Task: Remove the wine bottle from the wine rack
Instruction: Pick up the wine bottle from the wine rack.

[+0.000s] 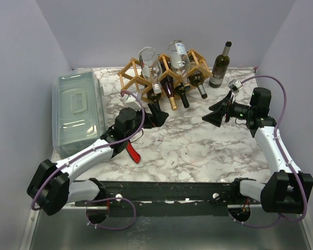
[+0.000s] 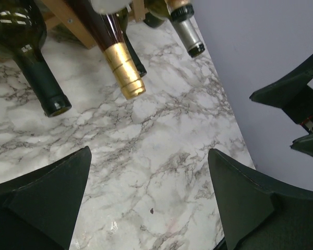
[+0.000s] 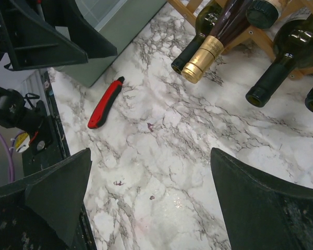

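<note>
The tan wooden wine rack [image 1: 164, 73] stands at the back centre, with several bottles lying in it. Among them are a gold-capped wine bottle [image 1: 170, 97], a dark-necked one [image 1: 183, 98] and a silver-capped one [image 1: 201, 91], necks pointing forward. My left gripper [image 1: 157, 115] is open just in front of the necks, touching nothing. In the left wrist view the gold-capped bottle [image 2: 122, 70] and a green bottle [image 2: 41, 78] lie beyond the left gripper [image 2: 148, 177]. My right gripper [image 1: 217, 114] is open and empty, to the rack's front right. The right wrist view shows the right gripper [image 3: 151, 182] above bare marble.
Right of the rack, a dark bottle [image 1: 220, 65] stands upright on the table. A lidded clear plastic bin [image 1: 78, 109] fills the left side. A red and black tool [image 1: 133, 153] lies on the marble beside the left arm. Walls close in the back and both sides.
</note>
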Controlling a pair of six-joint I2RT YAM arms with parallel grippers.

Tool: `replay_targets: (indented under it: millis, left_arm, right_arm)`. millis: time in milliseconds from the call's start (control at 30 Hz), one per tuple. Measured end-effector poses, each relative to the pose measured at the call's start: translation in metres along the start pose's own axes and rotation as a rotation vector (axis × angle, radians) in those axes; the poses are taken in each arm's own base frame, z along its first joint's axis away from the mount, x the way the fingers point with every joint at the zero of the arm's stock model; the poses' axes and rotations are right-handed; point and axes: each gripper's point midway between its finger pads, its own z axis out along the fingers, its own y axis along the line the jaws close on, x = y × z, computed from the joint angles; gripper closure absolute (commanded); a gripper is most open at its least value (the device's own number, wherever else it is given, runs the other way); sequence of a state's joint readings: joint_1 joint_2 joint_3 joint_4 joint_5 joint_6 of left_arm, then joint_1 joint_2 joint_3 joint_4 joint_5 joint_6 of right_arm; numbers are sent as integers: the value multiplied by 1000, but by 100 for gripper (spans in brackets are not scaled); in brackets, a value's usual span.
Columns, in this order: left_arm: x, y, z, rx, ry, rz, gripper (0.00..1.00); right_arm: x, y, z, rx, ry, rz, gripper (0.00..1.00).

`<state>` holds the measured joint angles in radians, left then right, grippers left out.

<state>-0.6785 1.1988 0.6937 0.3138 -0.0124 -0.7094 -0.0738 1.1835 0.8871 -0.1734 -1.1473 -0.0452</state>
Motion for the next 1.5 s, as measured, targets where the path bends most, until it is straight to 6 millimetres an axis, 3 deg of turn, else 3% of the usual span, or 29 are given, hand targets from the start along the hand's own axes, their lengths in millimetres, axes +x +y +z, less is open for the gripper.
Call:
replay_targets:
  millis: [67,300,600,700,867,1033,1133,1500]
  left_arm:
    - [-8,2,1,-2,-20,-5,7]
    - [-67,-12,2,53,-122,-119,7]
    - [-116,-23,19,-86,-88,-218,10]
    - [-121,-16,29,-172,-61,-222,15]
    - [-126,1,50,-324,-13,-216,16]
    - [-114,26,61,-437,38,-172,21]
    - [-110,34,66,-458,46,-139,28]
    - [-118,41,95,-426,-1,-51,34]
  right_arm:
    - [0,0,0,2,0,0,1]
    - [0,-2,0,12,1,-7,1]
    - [0,-3,0,16,1,-7,1]
    - [0,-3,0,17,2,-9,1]
    - [1,-4,0,18,4,-11,1]
    - [2,-5,0,23,6,-18,1]
    - [2,-6,0,28,8,-22,1]
    - [5,-7,-1,37,18,-21,1]
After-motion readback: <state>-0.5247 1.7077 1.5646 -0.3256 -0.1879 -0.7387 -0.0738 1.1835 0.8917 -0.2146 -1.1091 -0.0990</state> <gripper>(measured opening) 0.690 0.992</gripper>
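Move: The left hand is open, with the clear wine bottle on the left of the rack's upper tier about 20 cm ahead, 4 cm left and some 3 cm higher at its middle. Its capped neck points back towards the hand. From the hand, the second clear bottle is 20 cm ahead, 7 cm right and 3 cm up; the gold-necked bottle is 22 cm ahead, 3 cm right and 11 cm down. From the idle right hand, the first clear bottle is 20 cm ahead, 23 cm left and about level. No grip yet, and contact can't be made out: the left hand heads for the clear bottle's neck, about 15 cm forward in all, first rising some 10 cm, then sinking about 5 cm as it reaches in. It swings roughly 20 degrees counter-clockwise and tips down a little, while the fingers draw in from wide open to about two-thirds, one on either side of the neck. ##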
